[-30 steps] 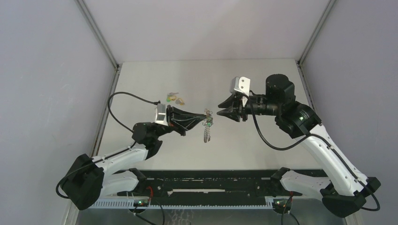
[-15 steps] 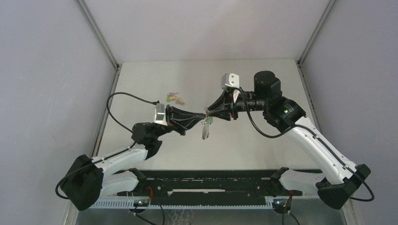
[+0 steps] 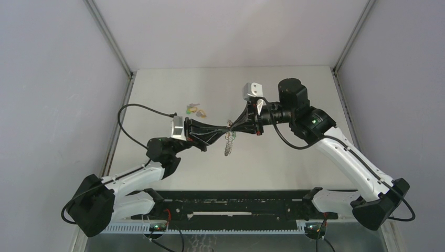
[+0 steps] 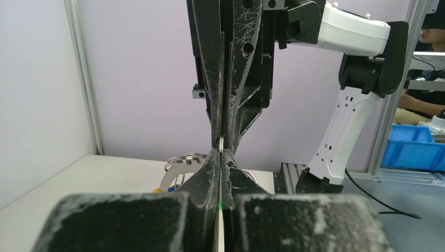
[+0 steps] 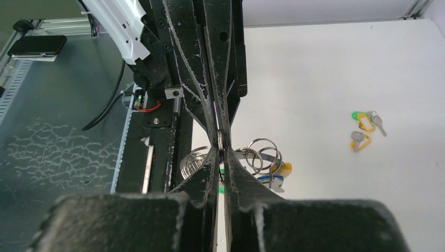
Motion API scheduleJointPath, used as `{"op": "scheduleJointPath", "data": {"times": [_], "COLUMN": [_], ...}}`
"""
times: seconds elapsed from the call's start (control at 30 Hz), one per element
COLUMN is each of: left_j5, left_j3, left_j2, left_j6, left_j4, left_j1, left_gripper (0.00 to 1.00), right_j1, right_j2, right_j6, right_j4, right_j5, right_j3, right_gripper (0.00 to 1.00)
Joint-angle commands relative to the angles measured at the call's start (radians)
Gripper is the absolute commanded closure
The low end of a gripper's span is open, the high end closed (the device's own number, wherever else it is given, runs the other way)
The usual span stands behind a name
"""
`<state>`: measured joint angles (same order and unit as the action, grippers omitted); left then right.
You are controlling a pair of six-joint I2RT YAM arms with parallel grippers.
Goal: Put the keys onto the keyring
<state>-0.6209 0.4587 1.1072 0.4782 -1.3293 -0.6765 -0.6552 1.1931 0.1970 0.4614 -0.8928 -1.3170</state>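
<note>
My left gripper and right gripper meet tip to tip above the table's middle. Both are shut on the thin wire of the keyring, which hangs below them as a ribbed silvery coil. In the left wrist view the left gripper pinches a sliver of ring, and a little green shows between its fingers. The right gripper pinches the same spot. Smaller rings dangle from the bundle with a yellow-headed key and a blue-headed key. A green key and two yellow keys lie loose on the table.
The loose keys lie on the white table, left of and beyond the grippers. Grey walls with metal corner posts close in three sides. The black base rail runs along the near edge.
My right arm has swung left from about a hand's width away until its tips meet the left gripper's, and its jaws have shut there. The left gripper has held still with the keyring.
</note>
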Motion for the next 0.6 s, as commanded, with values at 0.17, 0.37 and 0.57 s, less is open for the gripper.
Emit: {"op": "scheduleJointPath", "data": {"times": [0.17,0.37,0.57], "left_j5": [0.046,0.029,0.008], "left_j3": [0.002,0.035,0.06], "left_j2": [-0.043,-0.081,-0.071], "left_j6": [-0.065,-0.179,-0.202], "left_j4": [0.062,0.297,0.357], "left_j1": [0.002,0.002,-0.003], "left_gripper": [0.73,0.58,0.56], "right_j1": [0.008,-0.07,-0.21], "right_j2": [-0.042,0.02,0.135], "right_j6": [0.112,0.27,0.352], "right_j4": [0.153,0.46,0.654], "right_j5": [0.107,0.341,0.64], "right_j3": [-0.074,-0.263,-0.42], "right_gripper": [1.0,1.0,1.0]}}
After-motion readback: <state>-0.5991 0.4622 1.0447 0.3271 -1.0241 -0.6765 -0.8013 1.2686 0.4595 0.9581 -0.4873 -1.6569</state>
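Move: The keyring hangs between the two hands, both already pinching the same small ring at its top. Its middle lies about 5 cm below each hand point, at most 1 cm ahead and level sideways. The loose keys lie on the table, two of them about 32 cm ahead and 19 cm to the left of either hand. A yellow-tagged key is some 29 cm ahead and 15 cm left, all about 34 cm down. Downward and a little forward the left hand sinks about 4 cm, its fingers opening first to let go of the small ring. The right hand keeps its pinch on that ring and draws roughly 2 cm to the right, dipping slightly and rising again, while its wrist turns some 20 degrees, mainly tipping the fingertips farther down. ##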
